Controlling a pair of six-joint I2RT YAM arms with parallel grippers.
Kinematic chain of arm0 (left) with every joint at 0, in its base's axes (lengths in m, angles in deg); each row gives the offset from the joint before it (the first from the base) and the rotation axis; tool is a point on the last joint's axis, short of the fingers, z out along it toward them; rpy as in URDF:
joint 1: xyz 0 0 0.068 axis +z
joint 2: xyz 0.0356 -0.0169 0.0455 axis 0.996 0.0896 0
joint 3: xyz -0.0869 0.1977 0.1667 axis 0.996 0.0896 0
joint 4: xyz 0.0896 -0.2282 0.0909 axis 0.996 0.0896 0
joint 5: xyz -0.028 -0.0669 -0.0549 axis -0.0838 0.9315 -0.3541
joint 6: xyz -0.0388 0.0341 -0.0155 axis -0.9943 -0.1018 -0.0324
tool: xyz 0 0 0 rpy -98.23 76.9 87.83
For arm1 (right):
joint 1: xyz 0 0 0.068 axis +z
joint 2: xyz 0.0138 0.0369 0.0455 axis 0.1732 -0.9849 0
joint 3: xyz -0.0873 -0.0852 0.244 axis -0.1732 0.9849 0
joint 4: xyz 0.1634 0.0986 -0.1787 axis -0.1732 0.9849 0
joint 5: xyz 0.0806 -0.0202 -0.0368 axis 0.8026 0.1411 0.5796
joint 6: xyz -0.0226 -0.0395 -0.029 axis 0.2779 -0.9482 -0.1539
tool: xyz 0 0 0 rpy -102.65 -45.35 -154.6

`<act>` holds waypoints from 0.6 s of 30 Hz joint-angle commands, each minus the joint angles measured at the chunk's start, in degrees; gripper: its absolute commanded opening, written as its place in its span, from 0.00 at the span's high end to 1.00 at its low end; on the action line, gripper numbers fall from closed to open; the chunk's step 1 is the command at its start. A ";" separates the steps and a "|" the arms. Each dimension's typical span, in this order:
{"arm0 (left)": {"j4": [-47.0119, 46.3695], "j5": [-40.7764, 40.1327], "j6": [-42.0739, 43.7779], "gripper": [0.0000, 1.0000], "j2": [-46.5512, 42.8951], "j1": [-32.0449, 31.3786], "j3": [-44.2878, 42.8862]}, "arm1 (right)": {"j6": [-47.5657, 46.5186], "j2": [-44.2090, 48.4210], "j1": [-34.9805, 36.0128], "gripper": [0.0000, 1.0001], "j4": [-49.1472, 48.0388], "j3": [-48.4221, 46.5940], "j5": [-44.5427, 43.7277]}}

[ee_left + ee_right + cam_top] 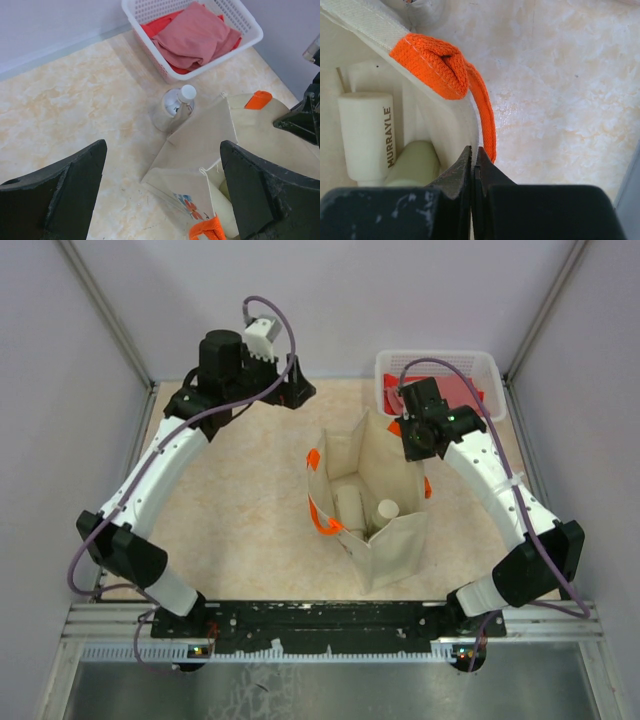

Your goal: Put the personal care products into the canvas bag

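The canvas bag (385, 540) stands open at mid-table, beige with orange handles (445, 65). Inside lie a cream bottle (367, 135) marked MURRAYLE and a pale green bottle (415, 165); both also show in the top view (350, 510). A small clear bottle (172, 110) with a white cap stands on the table between the bag (210, 135) and the basket. My right gripper (475, 155) is shut on the bag's rim beside a handle, at the bag's far right edge (415, 445). My left gripper (162, 165) is open and empty, raised behind the bag's far left (293, 390).
A white lattice basket (250, 30) holding red cloth (195, 37) stands at the back right corner (480, 365). Grey walls close in the back and both sides of the marbled table (240, 500).
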 commanded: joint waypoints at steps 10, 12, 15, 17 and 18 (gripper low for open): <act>-6.21 31.01 4.14 0.00 9.29 0.09 -4.34 | 0.27 0.53 -0.42 1.00 -0.44 -0.71 -4.06; -5.61 35.21 5.79 0.00 9.34 -0.22 -3.43 | 0.27 0.07 -0.42 1.00 -0.30 -1.00 -4.53; -4.14 40.60 9.38 0.00 7.68 -1.67 -0.14 | 0.30 -0.39 -0.42 1.00 -0.01 -1.24 -5.61; -3.09 40.93 11.82 0.00 6.07 -2.91 2.66 | 0.27 -0.65 -0.46 1.00 0.02 -1.22 -5.87; -2.14 40.37 12.89 0.00 5.62 -3.47 3.70 | 0.23 -0.77 -0.42 1.00 -0.05 -1.29 -5.86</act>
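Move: The canvas bag's middle lies from the left hand roughly 13 cm back, 17 cm to the right and 24 cm below; the orange tab on its left rim is nearer, some 9 cm back, 4 cm right and 16 cm down. The clear bottle outside the bag's far side stands about 5 cm ahead and 19 cm right, 28 cm below. From the right hand the bag's middle is around 10 cm left, 5 cm back and 10 cm below. The right fingers keep their pinch on the bag's right rim, nearly still. The open, empty left hand heads for the bag's opening, touching nothing: about 8 cm to the right, sinking some 4 cm, first slightly forward and then back to end 5 cm behind its start. It turns clockwise by about 35 degrees, the fingers swinging round to point mostly right across the bag. ##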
